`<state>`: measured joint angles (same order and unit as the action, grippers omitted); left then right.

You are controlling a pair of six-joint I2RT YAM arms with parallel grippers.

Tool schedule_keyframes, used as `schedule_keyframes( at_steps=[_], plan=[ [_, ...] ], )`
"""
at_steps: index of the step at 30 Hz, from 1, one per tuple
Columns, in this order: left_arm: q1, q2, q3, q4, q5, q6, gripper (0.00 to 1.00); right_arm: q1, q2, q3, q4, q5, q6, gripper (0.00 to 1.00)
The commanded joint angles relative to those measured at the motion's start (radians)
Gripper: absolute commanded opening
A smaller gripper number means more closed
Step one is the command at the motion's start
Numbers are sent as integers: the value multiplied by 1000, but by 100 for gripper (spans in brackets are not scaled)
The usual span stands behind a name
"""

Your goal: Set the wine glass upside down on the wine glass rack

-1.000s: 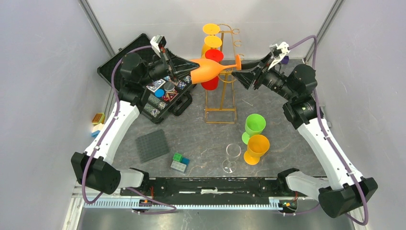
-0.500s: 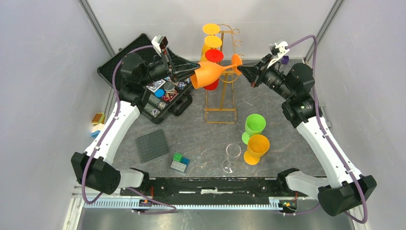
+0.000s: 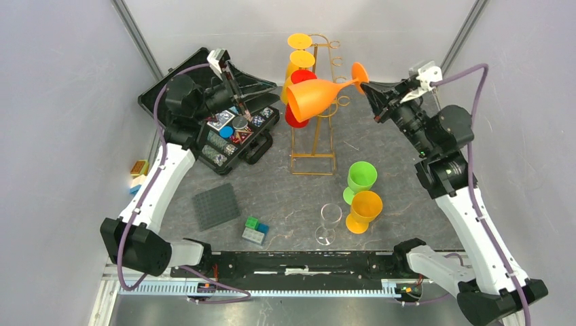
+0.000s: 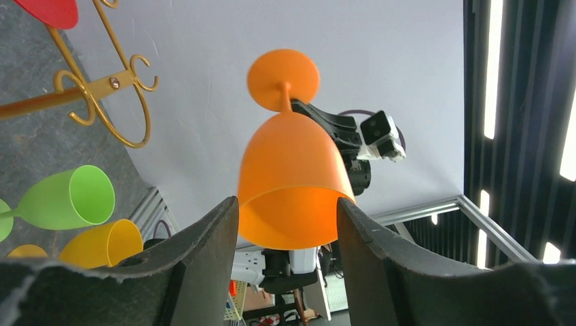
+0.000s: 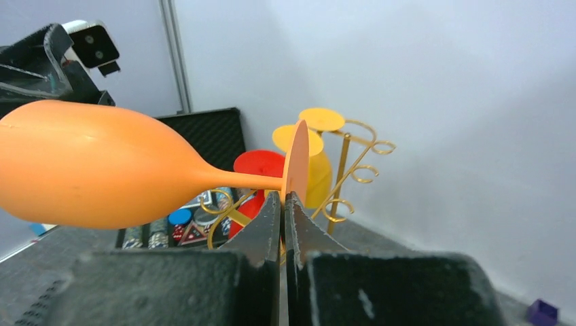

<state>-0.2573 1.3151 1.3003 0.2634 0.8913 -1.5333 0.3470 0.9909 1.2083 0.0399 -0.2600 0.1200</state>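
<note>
The orange wine glass [image 3: 314, 97] hangs on its side in the air above the gold wine glass rack [image 3: 314, 139], bowl to the left and foot to the right. My right gripper [image 3: 369, 85] is shut on the edge of the glass's foot [image 5: 296, 159]. My left gripper [image 3: 268, 93] stands open just left of the bowl's mouth. In the left wrist view the bowl [image 4: 292, 183] floats beyond my left gripper [image 4: 286, 207] without touching the fingers. Two yellow glasses [image 3: 299, 61] and a red glass [image 3: 295, 119] hang upside down on the rack [image 5: 346, 170].
A green glass [image 3: 360, 178], a yellow-orange glass [image 3: 365, 209] and a clear glass [image 3: 329, 221] stand on the table at front right. An open black case [image 3: 224, 129] of chips lies at the left. A dark baseplate [image 3: 216, 206] and small bricks [image 3: 255, 231] lie nearer.
My right gripper shut on the glass's foot and carried the glass up and to the right. My left gripper opened and let go of the bowl.
</note>
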Motion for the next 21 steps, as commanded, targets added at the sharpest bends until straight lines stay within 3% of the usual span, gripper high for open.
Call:
schedule_keyframes(
  at_steps=[1, 7, 11, 21],
  plan=[
    [25, -50, -21, 27, 0, -7, 61, 4, -42, -17, 71, 50, -110, 0],
    [49, -74, -31, -59, 7, 48, 61, 6, -43, -23, 102, -52, -190, 0],
    [53, -82, -2, -200, 6, 145, 61, 33, -22, -4, 98, -143, -245, 0],
    [58, -88, 82, -524, -17, 362, 61, 329, 71, 81, -72, -79, -546, 0]
  ],
)
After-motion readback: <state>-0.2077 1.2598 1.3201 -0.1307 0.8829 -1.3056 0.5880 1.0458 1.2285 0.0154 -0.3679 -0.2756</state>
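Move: Ahead-left and below the right hand, which holds the orange glass by its foot, the free front-left ring of the rack lies about 11 cm left, 4 cm farther out and 8 cm down. The hung red glass is also about 11 cm left, some 7 cm ahead, with its middle 12 cm lower. The second yellow glass hangs roughly 4 cm beyond the red one. From the left hand the ring lies 6 cm to the right, 4 cm ahead and 9 cm down. Rising about 2 cm and easing back, the right hand then swings some 9 cm left, sinking and still drawing back, towards the rack's front-left ring, its grip on the orange glass's foot kept. Its wrist rolls left side down, fingers tipping up and turning counter-clockwise, roughly 15 degrees each. The empty left hand, still open, clears off 2 cm left, then drops 4 cm. ##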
